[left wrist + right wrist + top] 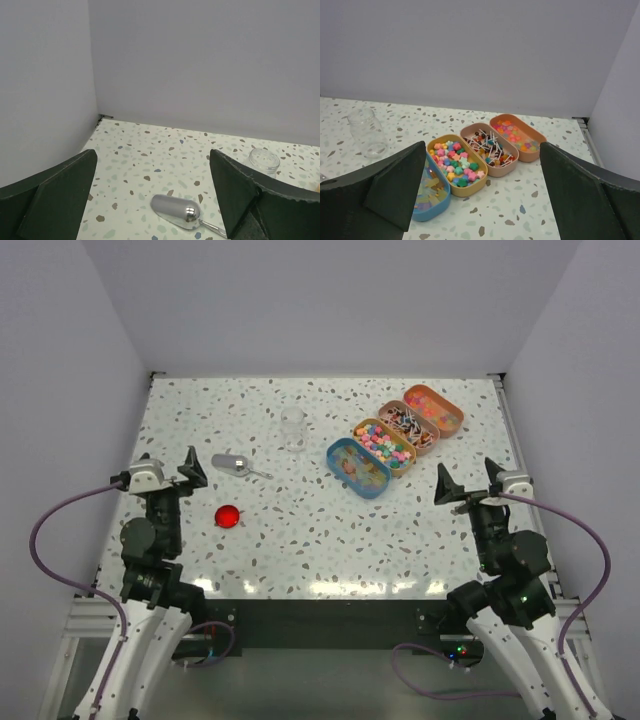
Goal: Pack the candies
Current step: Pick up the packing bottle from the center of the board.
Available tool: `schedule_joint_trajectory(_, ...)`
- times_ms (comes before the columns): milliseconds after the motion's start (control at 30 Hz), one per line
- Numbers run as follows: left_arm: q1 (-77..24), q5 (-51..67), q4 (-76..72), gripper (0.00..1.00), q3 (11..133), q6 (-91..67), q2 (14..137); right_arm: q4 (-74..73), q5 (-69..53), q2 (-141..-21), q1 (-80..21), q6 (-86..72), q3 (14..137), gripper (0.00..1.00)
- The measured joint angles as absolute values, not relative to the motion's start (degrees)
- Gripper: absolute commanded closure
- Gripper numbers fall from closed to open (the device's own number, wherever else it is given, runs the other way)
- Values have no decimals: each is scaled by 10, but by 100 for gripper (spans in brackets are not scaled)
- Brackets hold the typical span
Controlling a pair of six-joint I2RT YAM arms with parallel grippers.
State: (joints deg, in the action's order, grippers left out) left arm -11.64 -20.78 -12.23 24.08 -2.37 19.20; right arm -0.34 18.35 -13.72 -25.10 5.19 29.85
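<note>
The candies point(386, 442) lie sorted in four oval tins in a slanted row at the back right: blue point(357, 468), yellow point(456, 164), beige with tiny lollipops point(489, 147) and orange point(518, 136). A clear empty jar point(293, 427) stands upright left of them. My right gripper point(468, 480) hovers open near the right edge, short of the tins, nothing between its fingers point(395, 185). On the left, my left gripper point(170, 466) is open and empty, with the silver scoop point(176, 210) on the table just ahead of it.
A small red round lid point(228, 516) lies right of the left arm, nearer than the scoop. The jar point(264, 161) shows at the right of the left wrist view. Grey walls enclose the speckled table point(300, 540) on three sides.
</note>
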Motion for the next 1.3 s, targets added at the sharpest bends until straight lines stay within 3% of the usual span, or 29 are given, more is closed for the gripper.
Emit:
schedule_joint_trajectory(367,-107,-138,-106,0,269,-53,287,-4,170,-133,-255,45,298,1)
schedule_joint_trajectory(767,-106,-21,36,0,587,-143,653,-4,170,-119,-293,41,290,1)
schedule_joint_trajectory(867,-108,11,76,4,651,-158,729,-4,170,-108,-296,41,289,1)
schedule_joint_trajectory(1200,-158,58,183,45,861,-176,981,-4,170,-99,-300,41,288,1)
schedule_joint_trajectory(1300,-171,57,211,51,903,-175,1032,-4,170,-100,-300,41,288,1)
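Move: The packing bottle stands about 25 cm ahead of the left hand, 25 cm to its right, its middle some 25 cm below. The metal scoop lies roughly 17 cm ahead and 9 cm to the right of that hand, 30 cm down; the blue candy box is about 9 cm nearer than the bottle and 18 cm to the right of it. From the right hand, the bottle is some 28 cm ahead, 38 cm left and 26 cm below. Swing the left gripper about 30 cm forward and to the right towards the packing bottle, staying nearly level at first, then sinking some 10 cm. Meanwhile tip the wrist down by about 50 degrees and turn it clockwise, then narrow the open fingers to roughly half over the last stretch, short of the bottle and above it. Let the right hand merely ease a couple of centimetres left and back. ##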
